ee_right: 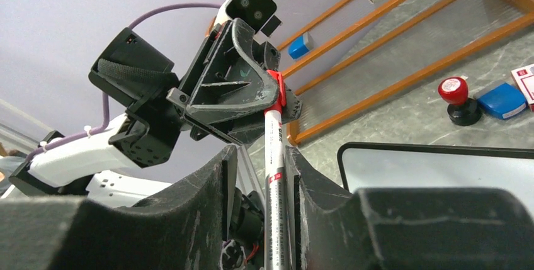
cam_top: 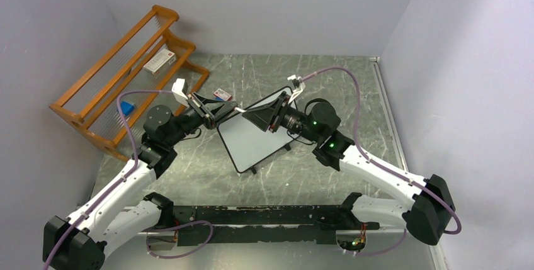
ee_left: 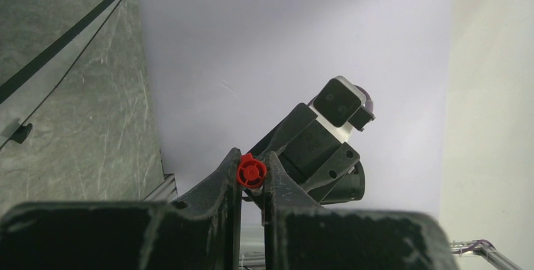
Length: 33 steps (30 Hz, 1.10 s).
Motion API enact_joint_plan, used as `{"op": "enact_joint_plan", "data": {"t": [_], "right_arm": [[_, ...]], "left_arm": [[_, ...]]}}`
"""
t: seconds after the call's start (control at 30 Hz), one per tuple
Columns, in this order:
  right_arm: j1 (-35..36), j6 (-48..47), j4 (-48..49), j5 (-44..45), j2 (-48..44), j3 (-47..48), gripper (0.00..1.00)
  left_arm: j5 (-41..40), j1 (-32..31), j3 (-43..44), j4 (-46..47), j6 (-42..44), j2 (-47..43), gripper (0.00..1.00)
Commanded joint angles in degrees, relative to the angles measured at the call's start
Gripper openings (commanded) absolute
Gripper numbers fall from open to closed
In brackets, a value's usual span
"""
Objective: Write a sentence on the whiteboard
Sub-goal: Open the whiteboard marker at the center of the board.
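The whiteboard (cam_top: 252, 147) lies tilted on the table's middle, its corner also in the right wrist view (ee_right: 441, 169). Its visible face is blank; the sentence is not in view. Above the board the two grippers meet tip to tip. My left gripper (cam_top: 228, 110) (ee_left: 252, 168) is shut on the red cap (ee_left: 251, 172) (ee_right: 277, 94) of a marker. The marker's white barrel (ee_right: 274, 157) runs down between the fingers of my right gripper (cam_top: 249, 116) (ee_right: 261, 150). It lies against the right finger, with a gap to the left one.
An orange wooden rack (cam_top: 119, 81) stands at the back left, holding a small box (cam_top: 159, 61) and a blue block (cam_top: 128, 107). A red-topped stamp (ee_right: 454, 94), a blue pad (ee_right: 500, 99) and a red-and-white card (cam_top: 222, 95) lie behind the board. Walls close three sides.
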Motion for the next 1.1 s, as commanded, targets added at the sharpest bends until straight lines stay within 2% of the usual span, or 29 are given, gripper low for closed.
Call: {"op": "enact_joint_plan", "data": {"t": [0.0,0.47,0.83,1.07], "right_arm": [[-0.16,-1.3,-1.0,-1.7,0.5,2.64,0.36],[-0.36,-2.31,-2.75,-1.53,0.59,2.82,0.28],[-0.75,-2.64,-2.06,-2.88,1.03,2.88,0.0],[-1.08,-3.85,-4.35,-4.45,0.08,2.69,0.0]], "left_arm": [[1.14,0.25,0.01,1.62,0.31,0.17,0.05],[-0.35,0.22,-0.65,1.89,-0.26,0.08,0.05],[-2.33,0.26,-2.43,1.68,-2.2,-1.12,0.05],[-4.98,0.27,-2.28,0.91,-2.24,-1.35,0.05]]}}
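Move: The capped marker bridges the two hands: its middle is about 1 cm ahead and 2 cm left of the right hand, whose open fingers straddle the white barrel, and roughly 1 cm back and 3 cm right of the left hand, which already grips the red cap. From the right hand, the whiteboard is about 8 cm ahead, 4 cm right and 26 below; the red stamp some 21 cm ahead, 17 left and 29 below. The marker's white barrel is pinched by the right fingers, which shut from part-open around it while that hand stays nearly in place, sinking about 1.5 cm and tipping its fingertips down a few degrees. The left fingers keep their hold on the red cap, their hand still but for a slight dip at the end. ##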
